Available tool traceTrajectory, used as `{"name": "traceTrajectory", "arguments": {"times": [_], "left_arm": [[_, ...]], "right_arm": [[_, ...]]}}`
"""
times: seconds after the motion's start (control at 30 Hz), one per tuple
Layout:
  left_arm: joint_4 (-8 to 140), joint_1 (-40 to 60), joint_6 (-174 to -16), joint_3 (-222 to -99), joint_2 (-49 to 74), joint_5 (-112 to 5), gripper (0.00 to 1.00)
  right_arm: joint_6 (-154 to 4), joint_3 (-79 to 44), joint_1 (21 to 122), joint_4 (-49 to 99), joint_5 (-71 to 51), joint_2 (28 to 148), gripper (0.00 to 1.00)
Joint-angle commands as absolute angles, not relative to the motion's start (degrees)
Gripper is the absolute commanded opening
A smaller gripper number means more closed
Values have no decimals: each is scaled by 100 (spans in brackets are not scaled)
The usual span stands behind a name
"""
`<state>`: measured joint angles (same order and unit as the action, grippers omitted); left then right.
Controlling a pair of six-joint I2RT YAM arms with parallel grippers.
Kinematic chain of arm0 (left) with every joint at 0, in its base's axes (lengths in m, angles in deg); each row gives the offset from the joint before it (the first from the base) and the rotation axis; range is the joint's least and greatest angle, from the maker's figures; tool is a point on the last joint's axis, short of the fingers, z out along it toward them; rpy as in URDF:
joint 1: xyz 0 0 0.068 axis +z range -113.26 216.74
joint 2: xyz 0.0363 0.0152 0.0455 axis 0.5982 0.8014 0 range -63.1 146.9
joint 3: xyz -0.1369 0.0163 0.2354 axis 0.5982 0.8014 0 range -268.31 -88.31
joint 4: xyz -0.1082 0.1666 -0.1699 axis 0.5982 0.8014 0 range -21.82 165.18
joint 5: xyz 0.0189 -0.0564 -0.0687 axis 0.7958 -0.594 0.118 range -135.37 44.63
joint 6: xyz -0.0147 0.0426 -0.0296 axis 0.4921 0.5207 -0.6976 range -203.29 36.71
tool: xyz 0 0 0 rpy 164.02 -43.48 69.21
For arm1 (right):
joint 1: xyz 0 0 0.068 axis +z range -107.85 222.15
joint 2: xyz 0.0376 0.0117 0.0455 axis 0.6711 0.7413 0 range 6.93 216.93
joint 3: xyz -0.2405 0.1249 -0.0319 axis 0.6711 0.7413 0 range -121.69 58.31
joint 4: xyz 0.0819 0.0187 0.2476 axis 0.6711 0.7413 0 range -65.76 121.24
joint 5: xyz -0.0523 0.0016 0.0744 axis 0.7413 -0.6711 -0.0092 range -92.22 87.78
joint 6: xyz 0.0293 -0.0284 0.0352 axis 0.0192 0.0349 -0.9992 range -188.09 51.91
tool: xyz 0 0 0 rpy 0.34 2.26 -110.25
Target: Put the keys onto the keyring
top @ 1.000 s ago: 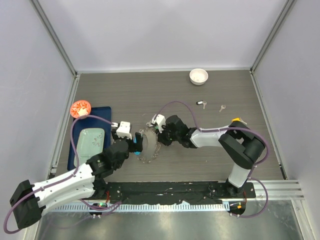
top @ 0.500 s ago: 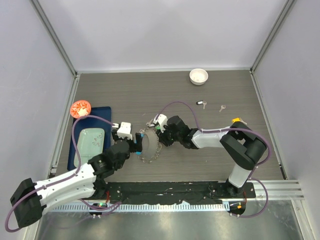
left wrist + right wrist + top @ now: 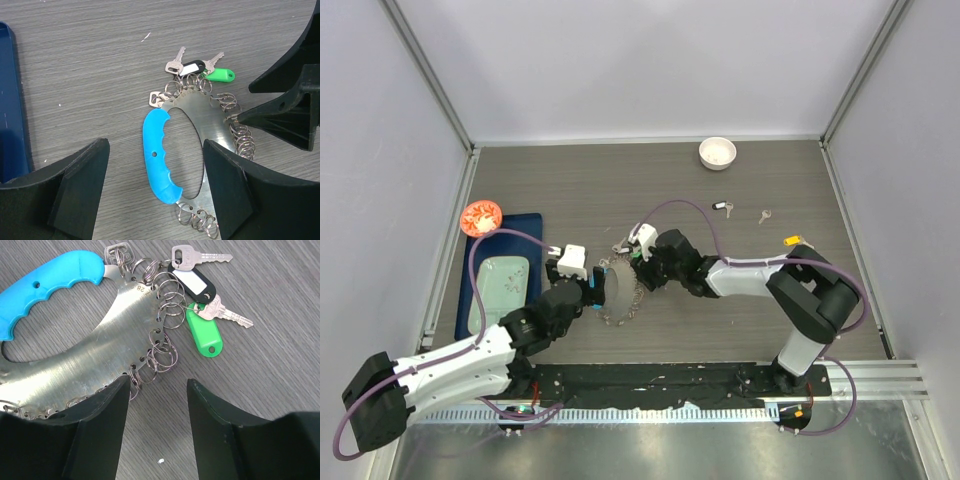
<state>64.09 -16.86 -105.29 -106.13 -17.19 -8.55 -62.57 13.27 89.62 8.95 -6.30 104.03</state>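
Observation:
The keyring [image 3: 618, 292] is a flat silver plate [image 3: 85, 360] edged with small split rings and fitted with a blue grip [image 3: 157, 155]; it lies flat on the table between both arms. A plain silver key [image 3: 200, 256], a black-tagged key [image 3: 196, 284] and a green-tagged key [image 3: 206, 335] lie fanned out at its rings. My left gripper [image 3: 156, 150] is open and straddles the blue grip without touching it. My right gripper [image 3: 157, 387] is open over bare table, its left finger [image 3: 107, 410] over the plate's ringed edge. Loose keys, a black-tagged one [image 3: 722, 207] and a silver one [image 3: 763, 215], lie at the back right.
A yellow tag [image 3: 792, 241] shows beside the right arm's elbow. A small white bowl [image 3: 717, 152] stands at the back. At the left lies a dark blue tray [image 3: 533, 224] holding a pale dish [image 3: 503, 285], with an orange-red round thing [image 3: 480, 216] at its far corner.
My right gripper's jaws have spread apart and let go at the keyring's ringed edge. The left gripper and the keyring have stayed put.

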Motion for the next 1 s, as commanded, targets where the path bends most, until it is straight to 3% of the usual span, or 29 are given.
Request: {"name": "traceTrajectory", "arguments": {"times": [0.0,0.2,0.33,0.53,0.73,0.97], "left_arm": [[6124,-1670,-10491,-10764,-1801,-766,80],[6142,-1678,-10491,-10773,-1775,-784,80],[6150,-1670,-10491,-10773,-1793,-775,80],[6159,-1670,-10482,-10782,-1819,-793,80],[6203,-1670,-10491,-10790,-1828,-775,80],[6229,-1670,-10500,-10773,-1898,-793,80]], "right_arm": [[-6238,1304,9005,736,-495,10106,57],[-5931,1146,9181,956,-240,10203,57],[-5877,1084,9304,1026,-29,10238,42],[-5903,1058,9339,1044,-37,10273,32],[-6114,1102,9313,938,138,10326,32],[-6518,1084,9085,833,-617,10405,34]]}}
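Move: The ring row on the keyring plate's edge is just off my right fingertips, about 1 cm ahead, 2 cm left and 2 cm below. The green tag lies some 7 cm ahead and 2 cm left of that hand, the black tag about 9 cm ahead and 5 left, the blue handle 11 cm left and 2 back. From my left hand those rings are about 6 cm ahead, 13 right and 9 below. I narrow my half-open right fingers to about a third open beside the plate's edge rings, while easing that hand back about 1 cm at nearly the same low height and then a touch forward again. It tilts by some 5 degrees and partly untilts; my fingertips stay close against the rings without clearly pinching one. ##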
